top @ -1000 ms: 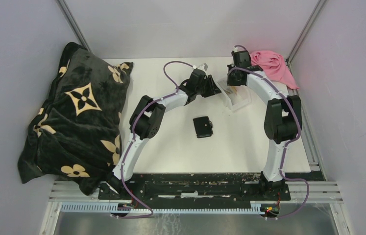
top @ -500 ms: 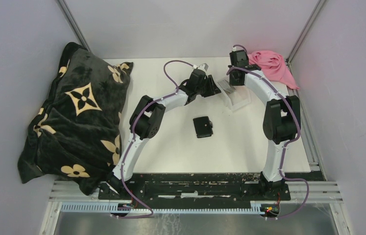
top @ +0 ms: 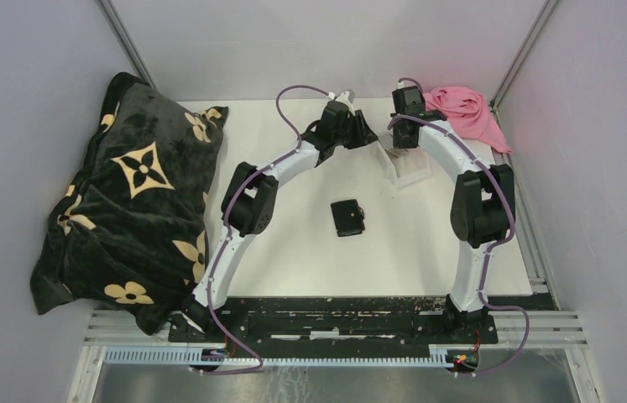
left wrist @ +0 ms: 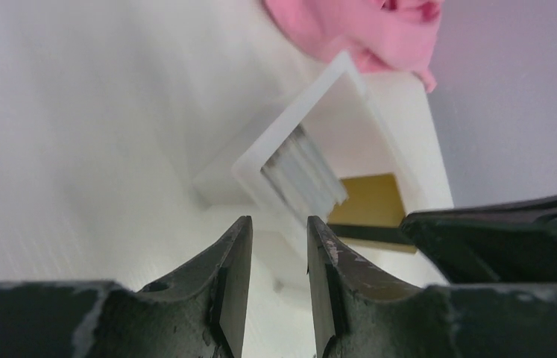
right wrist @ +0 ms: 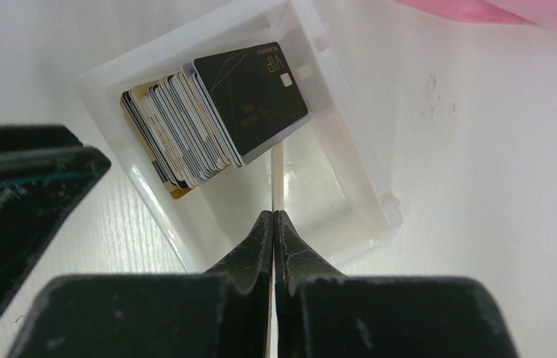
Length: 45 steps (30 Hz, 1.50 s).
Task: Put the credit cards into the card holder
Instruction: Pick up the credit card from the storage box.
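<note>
A clear tray (right wrist: 186, 46) at the back right holds a leaning stack of credit cards (right wrist: 178, 130), with a black VIP card (right wrist: 253, 93) in front. My right gripper (right wrist: 274, 215) hangs above the tray, shut on one thin card seen edge-on (right wrist: 277, 175). In the left wrist view that card shows tan/gold (left wrist: 368, 200). Just left of the tray (left wrist: 290, 119), my left gripper (left wrist: 279, 224) is open with nothing between its fingers. The card holder (top: 347, 217), a small black wallet, lies closed mid-table, apart from both grippers.
A pink cloth (top: 465, 109) lies in the back right corner behind the tray (top: 406, 165). A large black pillow with tan flowers (top: 129, 201) fills the left side. Grey walls enclose the table.
My right gripper has shut on the card and shifted slightly. The left gripper has shifted back toward the far wall, still beside the tray.
</note>
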Each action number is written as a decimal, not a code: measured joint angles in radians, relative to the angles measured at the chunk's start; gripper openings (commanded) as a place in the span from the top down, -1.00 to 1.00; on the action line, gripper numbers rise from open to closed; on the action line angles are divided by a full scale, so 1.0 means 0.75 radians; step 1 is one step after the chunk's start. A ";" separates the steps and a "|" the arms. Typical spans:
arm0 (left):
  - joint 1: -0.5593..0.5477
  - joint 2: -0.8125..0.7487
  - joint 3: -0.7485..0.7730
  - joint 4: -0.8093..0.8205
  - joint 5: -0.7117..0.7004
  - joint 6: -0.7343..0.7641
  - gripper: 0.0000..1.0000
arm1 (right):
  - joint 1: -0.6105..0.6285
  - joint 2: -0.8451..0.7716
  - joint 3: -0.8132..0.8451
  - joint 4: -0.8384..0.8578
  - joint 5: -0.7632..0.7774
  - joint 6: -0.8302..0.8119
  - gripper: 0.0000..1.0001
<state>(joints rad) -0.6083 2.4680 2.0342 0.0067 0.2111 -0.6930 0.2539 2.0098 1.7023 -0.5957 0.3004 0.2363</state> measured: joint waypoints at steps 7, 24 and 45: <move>0.012 0.069 0.162 -0.034 0.001 0.014 0.19 | 0.009 -0.015 0.000 -0.008 0.007 -0.009 0.98; 0.041 -0.153 -0.219 0.058 -0.022 0.012 -0.12 | 0.035 -0.339 -0.052 -0.070 0.014 -0.022 0.98; -0.112 -0.975 -1.408 0.853 0.585 0.133 -0.33 | 0.126 -1.300 -0.759 -0.245 -0.689 0.132 0.98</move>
<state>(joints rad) -0.6926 1.7367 0.9783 0.6468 0.6502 -0.5934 0.3481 1.0348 1.1332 -0.7792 -0.2161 0.3351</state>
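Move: The right hand already pinches a card, whose middle lies about 3 cm ahead of and 3 cm below it; the card holder is some 18 cm back, 18 cm left and 11 cm down. The storage box is right below it, about 8 cm down, with the card stack some 4 cm ahead, 3 cm left and 8 cm down. From the left hand the held card is about 8 cm right, level fore and aft, 2 cm lower. Right lifts its pinched card from the box, then draws back some 25 cm; left retreats alongside, opening wider. ##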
